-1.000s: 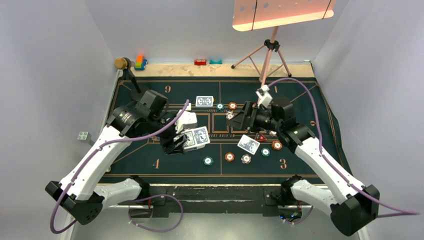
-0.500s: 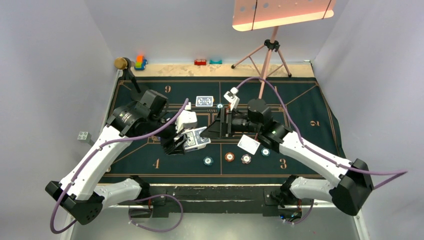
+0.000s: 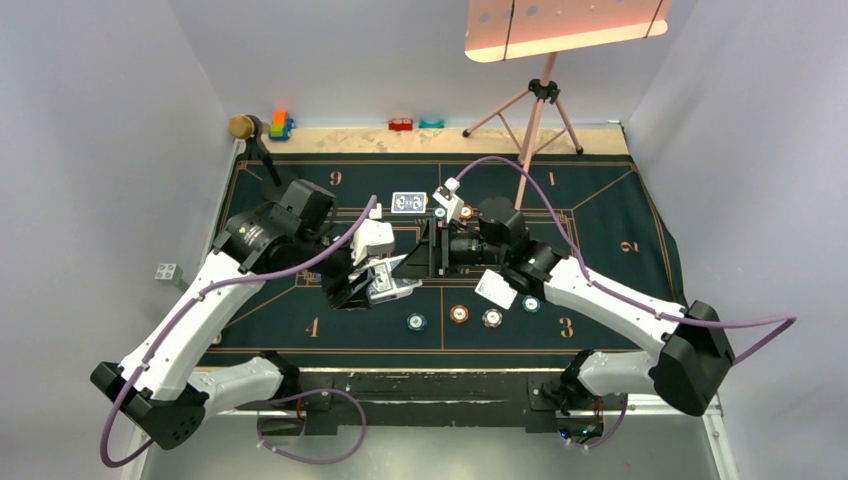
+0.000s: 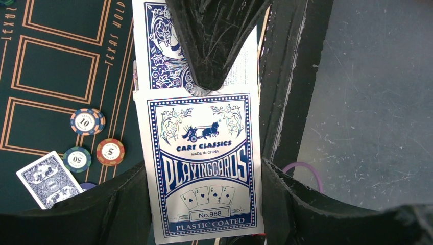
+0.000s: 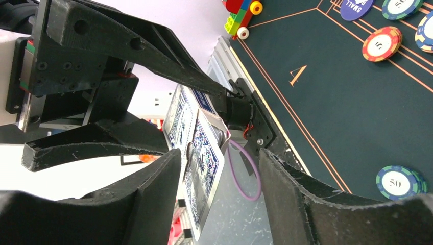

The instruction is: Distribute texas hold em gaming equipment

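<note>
My left gripper [image 4: 204,204] is shut on a blue-and-white playing card box [image 4: 204,163], held above the left half of the mat. A blue-backed card [image 4: 161,46] sticks out of the box's far end. My right gripper [image 5: 219,163] is open around that card [image 5: 204,158]; the card lies against one finger, with a gap to the other. In the top view the two grippers meet at mid-mat, the right gripper [image 3: 415,255] just right of the box [image 3: 385,284]. Two cards [image 3: 408,202] [image 3: 497,288] and several chips [image 3: 459,314] lie on the mat.
The dark green felt mat [image 3: 620,220] covers the table. A lamp tripod [image 3: 540,100] stands at the back right. Toy blocks [image 3: 280,123] [image 3: 402,124] and a brass-coloured object [image 3: 243,126] sit along the back edge. A grey block [image 3: 166,271] lies left of the mat.
The right arm swung left across the mat to the box in my left gripper, and its jaws narrowed around the protruding card. The left gripper kept hold and kept the box still.
</note>
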{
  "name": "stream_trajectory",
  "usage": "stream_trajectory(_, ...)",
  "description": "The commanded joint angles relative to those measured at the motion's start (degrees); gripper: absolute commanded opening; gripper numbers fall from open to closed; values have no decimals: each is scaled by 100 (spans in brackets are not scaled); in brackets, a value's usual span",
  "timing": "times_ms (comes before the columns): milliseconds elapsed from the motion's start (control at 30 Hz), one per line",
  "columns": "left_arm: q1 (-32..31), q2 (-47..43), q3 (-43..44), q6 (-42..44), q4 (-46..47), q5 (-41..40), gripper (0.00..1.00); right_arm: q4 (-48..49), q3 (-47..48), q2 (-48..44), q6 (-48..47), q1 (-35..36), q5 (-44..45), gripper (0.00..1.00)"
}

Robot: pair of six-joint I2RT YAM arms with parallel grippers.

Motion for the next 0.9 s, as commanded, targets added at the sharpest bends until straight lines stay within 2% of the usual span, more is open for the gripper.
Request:
stream_trajectory(0, 31, -120, 29, -53, 212, 259, 0, 294, -32, -129, 123, 12, -16, 59)
stream_trajectory(133, 24, -131, 47, -57, 199, 270, 0, 185, -34, -188, 132, 4, 25, 49)
stream_trajectory(867, 29, -115, 188, -90, 166, 349, 0, -261, -327, -707, -25, -416, 83, 39)
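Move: The right hand's fingers already straddle the projecting top card of the pack: the card's middle lies about 1 cm to its left and 1 cm ahead, at its own height. The pack's middle is some 5 cm left and 1 cm back. The green chips lie about 3 cm back, 2 cm right and 19 cm below, and the orange chips 2 cm back, 12 cm right. From the left hand, the card is about 7 cm right and 2 cm ahead. The right hand's upper finger bears on the face of the top card as the fingers squeeze partway together in place; then, closing a little more, the hand drags the card to the right, about 2.5 cm away from the pack, turning a few degrees clockwise. The left hand stays put and keeps its hold on the pack. ##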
